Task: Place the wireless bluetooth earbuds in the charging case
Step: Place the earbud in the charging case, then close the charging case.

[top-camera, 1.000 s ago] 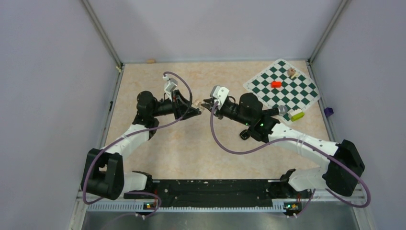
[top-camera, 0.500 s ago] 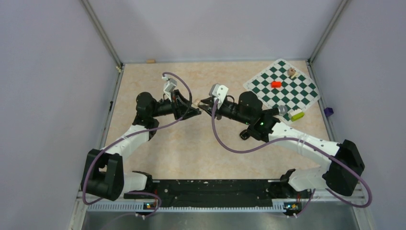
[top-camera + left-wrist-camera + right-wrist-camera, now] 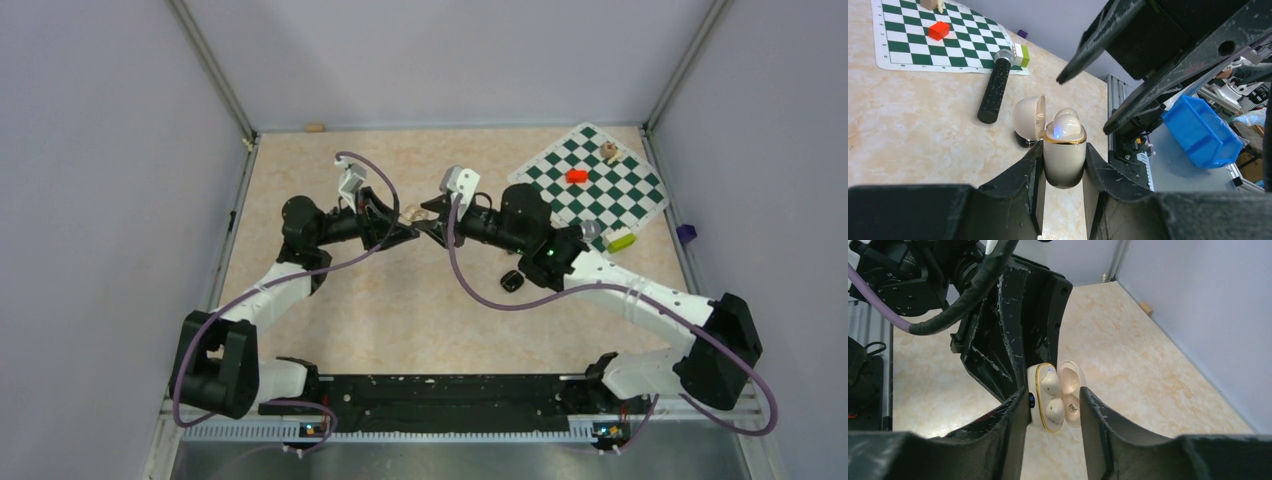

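Note:
The charging case [image 3: 1064,152] is a cream, gold-rimmed box, not a black one, and my left gripper [image 3: 1063,167] is shut on its body. Its lid [image 3: 1029,117] hangs open and a blue light glows inside. Two cream earbuds [image 3: 1050,382] [image 3: 1054,411] sit in their sockets beside the open lid [image 3: 1071,385]. My right gripper [image 3: 1053,396] faces it with jaws apart, one finger [image 3: 1015,415] by the case's side, the other [image 3: 1090,415] just outside the lid. From above, the case [image 3: 412,213] is a pale speck between the left gripper [image 3: 405,230] and right gripper [image 3: 432,216].
A green chessboard mat [image 3: 590,185] at the back right carries a red block [image 3: 576,176] and a wooden piece [image 3: 609,152]. A black microphone [image 3: 995,85] and a green-white block [image 3: 621,240] lie at its edge. A small black object [image 3: 512,280] lies under the right arm.
My right gripper has shifted only slightly at the case, and its jaws have widened. The arm's shift uncovered more of the small black object. The left gripper still holds the case.

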Tool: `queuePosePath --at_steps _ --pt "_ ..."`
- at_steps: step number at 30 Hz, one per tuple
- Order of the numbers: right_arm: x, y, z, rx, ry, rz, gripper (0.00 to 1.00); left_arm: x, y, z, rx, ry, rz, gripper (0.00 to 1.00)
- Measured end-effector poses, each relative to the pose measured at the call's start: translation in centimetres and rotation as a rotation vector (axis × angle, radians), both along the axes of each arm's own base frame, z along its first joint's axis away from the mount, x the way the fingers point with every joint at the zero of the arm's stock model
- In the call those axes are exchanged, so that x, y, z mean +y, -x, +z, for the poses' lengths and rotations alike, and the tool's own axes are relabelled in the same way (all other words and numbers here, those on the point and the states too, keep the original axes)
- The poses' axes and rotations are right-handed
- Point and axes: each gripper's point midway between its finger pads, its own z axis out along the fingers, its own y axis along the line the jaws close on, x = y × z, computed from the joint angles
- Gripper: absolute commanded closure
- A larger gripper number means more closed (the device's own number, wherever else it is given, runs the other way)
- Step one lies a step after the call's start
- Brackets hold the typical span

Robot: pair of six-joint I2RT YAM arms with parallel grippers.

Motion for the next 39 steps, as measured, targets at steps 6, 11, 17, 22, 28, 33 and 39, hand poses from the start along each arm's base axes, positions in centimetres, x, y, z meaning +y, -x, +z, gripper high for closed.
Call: queuePosePath --at_steps 6,11,17,22,28,33,39 --pt "-1.3 -0.6 2.9 0.025 -0.047 0.014 0.32 0.0 0.3 0.2 -0.012 0.005 -0.011 1.00" --pt "-3.6 0.1 6.0 -0.020 -0.091 0.027 0.20 0.1 1.2 0.8 -0.040 0.004 -0.041 1.00" --pt "-5.2 0.4 7.3 -0.099 -0.106 0.019 0.12 0.4 2.7 1.6 -0.105 -0.008 -0.085 1.00" --pt "-6.0 -1.6 4.2 -0.086 -0.045 -0.060 0.11 1.3 3.5 3.1 -0.174 -0.013 -0.091 1.00" --pt "-6.8 -3.8 1.2 -0.059 0.017 -0.134 0.10 3.7 3.0 6.2 -0.262 0.011 -0.004 1.00" --pt "-7.0 -5.0 0.1 -0.034 0.026 -0.163 0.12 5.5 2.7 8.3 -0.340 0.034 0.077 1.00" --pt "-5.9 -4.8 -0.3 0.052 -0.029 -0.126 0.13 3.9 4.3 5.5 -0.292 0.007 -0.012 1.00"
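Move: The open charging case, both white earbuds already in it, stands about 3 cm left of the right hand, 1 cm ahead and 2 cm below. The left fingers hold it, its middle some 2 cm right of their hand point, level fore and aft and 1 cm above. On the table roughly 25 cm below the right hand, a near black earbud lies 14 cm ahead, 6 cm left, a far black earbud 11 cm ahead, 14 cm left, and a black case 19 cm right, 1 cm back. Up and to the right the right hand backs off from the charging case, its already parted fingers opening wide; after rising 7 to 8 cm it sinks back to its old height, ending about 6 cm right and 5 cm forward. The left hand keeps its grip on the case, drawing back 4 cm and lifting about 8 before dipping a little, going left and rolling its front side up some 15 degrees. ##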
